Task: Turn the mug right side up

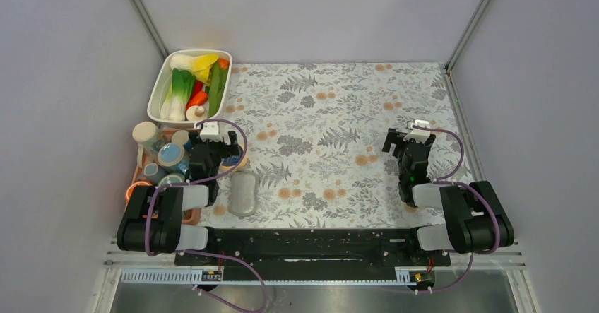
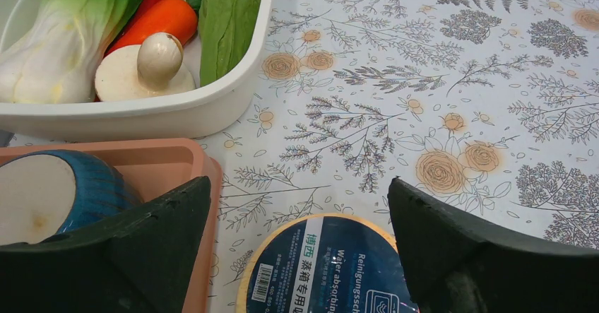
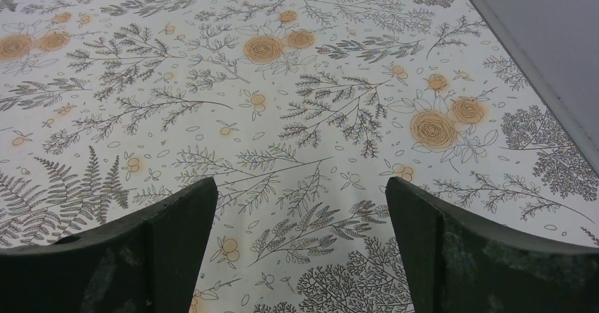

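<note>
A blue mug (image 2: 49, 196) with a pale unglazed base facing up stands upside down in the pink tray (image 2: 169, 161), just left of my left fingers. From above the same mug (image 1: 172, 155) sits among other cups in that tray (image 1: 192, 215). My left gripper (image 1: 214, 149) hangs open beside the tray. Its jaws (image 2: 298, 186) stand wide over a round blue-labelled disc (image 2: 325, 267) with a yellow rim. My right gripper (image 1: 407, 147) is open over bare cloth on the right, with nothing between its jaws (image 3: 300, 186).
A white tub (image 1: 157, 95) of toy vegetables stands at the back left, its rim (image 2: 141, 115) close ahead of the left fingers. A pale grey oblong object (image 1: 244, 193) lies near the front left. Grey walls enclose the flowered cloth (image 1: 339, 115).
</note>
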Robot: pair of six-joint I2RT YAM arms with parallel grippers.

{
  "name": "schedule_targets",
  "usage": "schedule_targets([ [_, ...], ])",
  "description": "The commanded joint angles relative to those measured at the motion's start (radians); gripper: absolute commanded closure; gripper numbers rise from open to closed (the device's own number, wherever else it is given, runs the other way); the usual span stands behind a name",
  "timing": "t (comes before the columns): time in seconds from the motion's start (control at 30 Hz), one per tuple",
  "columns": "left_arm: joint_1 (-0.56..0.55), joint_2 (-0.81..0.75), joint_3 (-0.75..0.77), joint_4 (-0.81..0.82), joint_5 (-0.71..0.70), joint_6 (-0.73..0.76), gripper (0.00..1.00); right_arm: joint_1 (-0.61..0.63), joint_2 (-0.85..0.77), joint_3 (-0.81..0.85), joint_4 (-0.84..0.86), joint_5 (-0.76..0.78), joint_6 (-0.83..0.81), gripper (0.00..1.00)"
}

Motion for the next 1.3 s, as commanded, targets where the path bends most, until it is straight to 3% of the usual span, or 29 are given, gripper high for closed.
schedule_targets([
  [0.0,0.005,-0.006,0.006,0.079,0.023,-0.01,0.01,-0.005,-0.008,0.005,0.07,0.023,-0.016,0.02],
  [0.13,0.007,-0.006,0.007,0.079,0.038,-0.01,0.01,-0.006,-0.01,-0.005,0.091,0.026,-0.017,0.01],
  [0.23,0.026,-0.074,0.052,-0.064,0.231,0.058,0.01,-0.005,-0.022,-0.015,0.109,0.037,-0.014,0.02],
  [0.3,0.034,-0.145,0.157,-0.309,0.373,0.112,0.01,-0.005,-0.067,-0.017,0.074,0.046,-0.008,0.02],
  [0.37,0.034,-0.182,0.33,-0.681,0.504,0.261,0.01,-0.006,-0.117,-0.015,0.028,0.038,-0.007,0.02],
  [0.5,0.033,-0.22,0.659,-1.321,0.587,0.518,0.01,-0.006,-0.208,0.013,-0.106,-0.045,-0.032,0.01],
  [0.63,0.033,-0.248,0.912,-1.785,0.481,0.798,0.01,-0.006,-0.314,0.125,-0.364,-0.161,-0.013,0.01],
  [0.8,0.033,-0.204,1.11,-2.188,0.249,1.127,0.1,-0.001,-0.382,0.256,-0.628,-0.422,-0.002,0.01],
  [0.93,0.034,-0.184,1.088,-2.33,0.106,1.439,0.18,0.038,-0.371,0.341,-0.769,-0.59,0.014,0.01],
  [1.07,0.033,-0.167,1.032,-2.351,0.019,1.745,0.37,0.146,-0.334,0.386,-0.864,-0.618,-0.069,0.01],
  [1.27,0.038,-0.073,1.025,-2.38,-0.063,1.945,0.34,0.206,-0.335,0.366,-0.854,-0.638,-0.063,0.01],
])
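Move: Level with the left hand and about 13 cm to its left, the upturned blue butterfly mug leans in the tray, some 6 cm back and 6 cm lower. The dark-blue mug is about 6 cm farther out than it, the green mug some 9 cm behind it, and the floral mug about 7 cm left of and 6 cm farther out than it. The round sponge lies almost under this hand, 2 cm back and 2 cm right. From the right hand the butterfly mug is roughly 70 cm left, 5 cm back. Lifting the left hand steeply, some 18 cm, with a short swing right, then sweeping it back and left while sinking about 9 cm over the mug tray; its level fingers turn to point down, side-on to the row of mugs, and close to about two-thirds, touching nothing. The right hand arcs some 16 cm left above bare table, up then partly down, easing back a little, turning about 45 degrees counter-clockwise with fingers open. ##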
